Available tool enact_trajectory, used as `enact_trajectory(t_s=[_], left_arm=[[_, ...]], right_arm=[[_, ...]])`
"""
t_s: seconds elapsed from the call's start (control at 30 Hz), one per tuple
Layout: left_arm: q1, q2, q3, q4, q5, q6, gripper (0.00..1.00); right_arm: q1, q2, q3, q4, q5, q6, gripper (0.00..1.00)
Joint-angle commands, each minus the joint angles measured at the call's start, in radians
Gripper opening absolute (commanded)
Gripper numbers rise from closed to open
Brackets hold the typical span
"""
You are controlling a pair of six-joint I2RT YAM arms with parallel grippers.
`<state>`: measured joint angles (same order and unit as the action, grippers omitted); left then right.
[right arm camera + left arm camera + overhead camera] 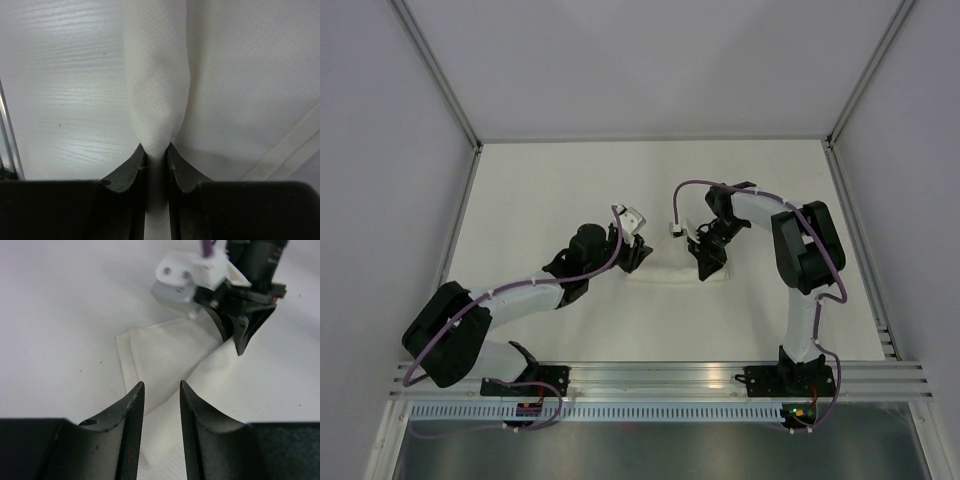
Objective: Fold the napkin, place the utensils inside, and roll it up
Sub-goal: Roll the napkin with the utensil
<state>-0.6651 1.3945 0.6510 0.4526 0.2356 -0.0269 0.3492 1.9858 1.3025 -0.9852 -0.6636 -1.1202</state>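
Note:
The white napkin (672,273) lies folded in the middle of the table between both grippers. My right gripper (156,150) is shut on a raised fold of the napkin (157,90), which bulges up out of the jaws. In the left wrist view the right gripper (239,340) pinches the cloth at its far corner. My left gripper (162,390) stands open well above the napkin (165,352), with its jaws apart and cloth showing beneath the gap. The utensils are out of view. A thin silvery line (8,135) runs along the left edge of the right wrist view; I cannot tell what it is.
Grey walls enclose the cream table (550,190) on the left, back and right. An aluminium rail (660,380) with both arm bases runs along the near edge.

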Motion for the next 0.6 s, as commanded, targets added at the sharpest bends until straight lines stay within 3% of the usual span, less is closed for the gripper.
enact_trajectory(t_s=[0.0,0.17,0.2,0.37,0.57], left_arm=[[-0.099,-0.055,-0.076,0.15,-0.223,0.114,0.4],[-0.304,0.027,-0.073,0.152,-0.402,0.322,0.4],[-0.332,0.079,-0.07,0.165,-0.477,0.355,0.61],[-0.447,0.207,-0.031,0.239,-0.535,0.501,0.64],[-0.498,0.323,0.025,0.241,-0.519,0.62,0.66]], right_arm=[[0.005,0.172,0.052,-0.162,0.033,-0.082,0.11],[-0.003,0.272,0.145,-0.234,0.018,-0.082,0.11],[-0.003,0.283,0.167,-0.24,0.016,-0.081,0.11],[-0.01,0.327,0.202,-0.26,0.012,-0.073,0.11],[-0.018,0.349,0.213,-0.26,0.016,-0.07,0.11]])
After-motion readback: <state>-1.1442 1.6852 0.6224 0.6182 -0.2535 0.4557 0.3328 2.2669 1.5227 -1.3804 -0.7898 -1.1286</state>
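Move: The napkin roll lies crosswise; its middle, which the open left hand goes for, is about 7 cm to that hand's right, 6 cm back and 12 cm below. The right gripper pinches the roll about 14 cm to the left hand's right and 6 cm back; from that gripper the roll's middle is some 7 cm left. The unrolled napkin lies flat about 4 cm ahead of the roll's middle. Left hand drops 9 cm, back and right, opening around the roll; right, still pinching, turns it some 25 degrees, drawing back. ##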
